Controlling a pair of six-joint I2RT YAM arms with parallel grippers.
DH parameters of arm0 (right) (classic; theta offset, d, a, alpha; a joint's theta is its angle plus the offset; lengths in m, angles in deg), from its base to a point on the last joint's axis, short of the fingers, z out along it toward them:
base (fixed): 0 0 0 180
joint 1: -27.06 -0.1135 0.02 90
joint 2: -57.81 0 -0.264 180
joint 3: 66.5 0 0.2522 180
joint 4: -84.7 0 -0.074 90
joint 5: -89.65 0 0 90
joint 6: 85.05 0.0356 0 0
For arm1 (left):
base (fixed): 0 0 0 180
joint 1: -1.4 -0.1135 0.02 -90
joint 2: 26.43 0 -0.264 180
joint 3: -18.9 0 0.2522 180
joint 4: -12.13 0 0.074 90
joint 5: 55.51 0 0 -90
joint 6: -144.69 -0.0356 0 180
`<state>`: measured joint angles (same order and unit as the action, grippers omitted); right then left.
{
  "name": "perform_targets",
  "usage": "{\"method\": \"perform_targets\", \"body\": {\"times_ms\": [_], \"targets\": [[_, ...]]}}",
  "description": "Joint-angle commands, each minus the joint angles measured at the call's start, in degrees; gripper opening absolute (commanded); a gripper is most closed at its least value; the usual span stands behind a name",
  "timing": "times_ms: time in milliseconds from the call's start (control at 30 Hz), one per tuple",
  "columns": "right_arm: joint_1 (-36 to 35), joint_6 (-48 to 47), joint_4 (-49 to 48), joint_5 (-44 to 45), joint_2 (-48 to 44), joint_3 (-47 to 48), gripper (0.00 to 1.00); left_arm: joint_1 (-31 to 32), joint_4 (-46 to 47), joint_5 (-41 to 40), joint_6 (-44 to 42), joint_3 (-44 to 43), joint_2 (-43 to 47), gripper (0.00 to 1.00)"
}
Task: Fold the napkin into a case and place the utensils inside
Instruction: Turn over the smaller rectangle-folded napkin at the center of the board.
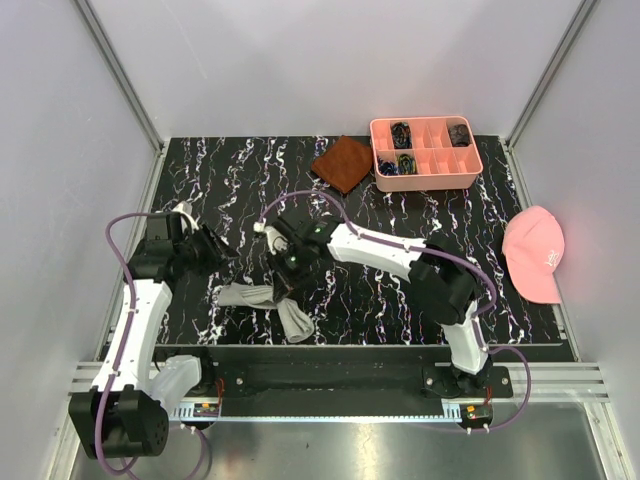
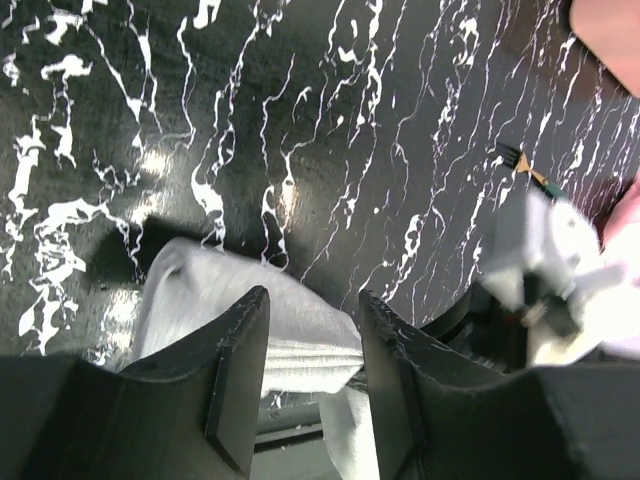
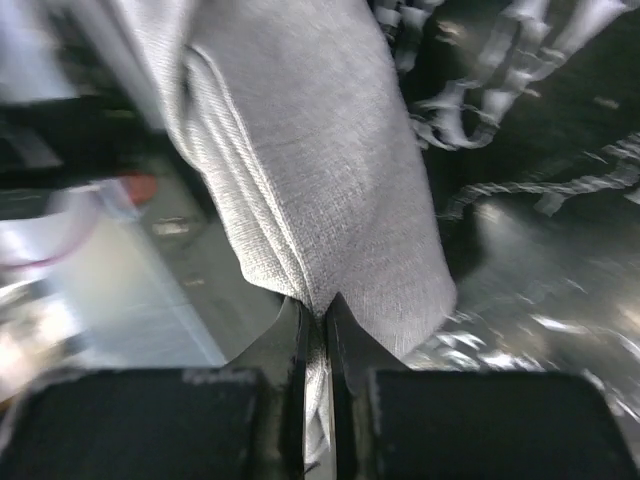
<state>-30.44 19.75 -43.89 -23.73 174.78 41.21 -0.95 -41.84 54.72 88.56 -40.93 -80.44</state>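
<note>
The light grey napkin (image 1: 250,296) lies crumpled near the table's front edge, with one strip running left and another toward the edge. My right gripper (image 1: 288,275) is shut on a fold of the napkin (image 3: 320,150); in the right wrist view the jaws (image 3: 320,305) pinch the fabric between them. My left gripper (image 1: 218,250) hovers just left of the cloth, open. In the left wrist view its fingers (image 2: 315,300) frame the napkin (image 2: 200,290) without touching it. A small dark fork tip with a gold-coloured neck (image 2: 522,165) lies on the table beyond. I see no formed case.
A rust-brown cloth (image 1: 343,163) and a pink compartment tray (image 1: 425,176) sit at the back. A pink cap (image 1: 535,255) lies at the right edge. The table is black marble-patterned (image 1: 220,180), and the metal rail runs along its front.
</note>
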Motion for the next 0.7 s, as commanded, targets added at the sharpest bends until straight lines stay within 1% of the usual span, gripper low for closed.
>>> {"method": "perform_targets", "body": {"times_ms": [0,33,67,133,167,233,300,333,467,533,567,600,633,667], "targets": [[5.11,9.60,-15.12,-26.08,0.36,-6.03,0.04,-0.46,-0.57,1.74,-1.26,-3.07,1.02,0.44],[5.81,10.93,-17.93,-28.11,0.98,-7.19,0.04,-0.46,-0.84,1.83,-1.26,-3.15,1.02,0.44],[6.34,12.07,-22.31,-32.48,2.90,-7.99,0.05,-0.38,-0.84,1.83,-1.26,-3.33,0.93,0.44],[8.01,15.94,-27.60,-36.29,4.40,-10.62,0.06,-0.46,-1.10,1.92,-1.26,-3.51,0.50,0.44],[8.45,17.08,-31.72,-38.56,5.54,-11.41,0.06,-0.46,-1.19,1.92,-1.35,-3.33,0.32,0.44],[9.77,19.03,-34.47,-40.77,6.60,-12.91,0.12,-0.46,-1.28,2.62,-1.43,-3.24,-0.29,0.45],[11.25,19.64,-36.24,-42.01,7.22,-14.14,0.14,-0.46,-1.28,3.24,-1.61,-3.51,-1.26,0.45],[11.79,20.08,-37.11,-42.54,7.31,-14.84,0.18,-0.46,-1.28,3.33,-1.79,-3.51,-1.52,0.45],[14.86,23.68,-45.27,-44.74,7.84,-18.45,0.20,-0.29,-1.10,3.85,-1.96,-3.59,-3.89,0.45],[16.53,23.95,-45.65,-44.91,8.10,-20.03,0.21,0.93,0.38,4.20,-1.35,-2.98,-4.34,0.43],[17.15,23.60,-45.73,-45.09,8.27,-20.38,0.26,1.64,1.00,4.12,-1.09,-2.72,-5.04,0.43],[17.67,23.34,-45.56,-45.00,8.45,-20.91,0.29,1.99,1.53,3.77,-0.39,-2.19,-5.65,0.42],[18.72,22.81,-45.04,-44.92,8.54,-21.18,0.32,5.22,3.19,3.50,0.14,-1.84,-6.53,0.42],[19.34,22.29,-44.94,-45.18,8.37,-21.53,0.41,6.47,4.16,3.59,0.84,-1.40,-8.36,0.42]]}}
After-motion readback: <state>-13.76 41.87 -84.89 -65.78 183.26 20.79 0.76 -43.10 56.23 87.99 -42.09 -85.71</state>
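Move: The gray napkin is already pinched in the right hand. The patch of board it is taken to lies about 3 cm to that hand's right, 2 cm ahead and 8 cm below. The napkin's left end sticks out roughly 11 cm to the hand's left and 5 cm below, level fore and aft; its near flap hangs about 4 cm right, 9 cm back and 7 cm below. From the left hand, the napkin's middle is some 8 cm right, 10 cm back and 12 cm below. The napkin is swung over by the right hand, whose wrist tilts some 40 degrees until the downward-slanting fingers point mostly left, slightly back and only a little down. After a slight rise the hand sinks about 4 cm towards the board, then goes forward and right about 3 cm each way. The fingers loosen from their tight pinch, with the cloth still between them. The left hand waits half open, dipping slightly at the end. ##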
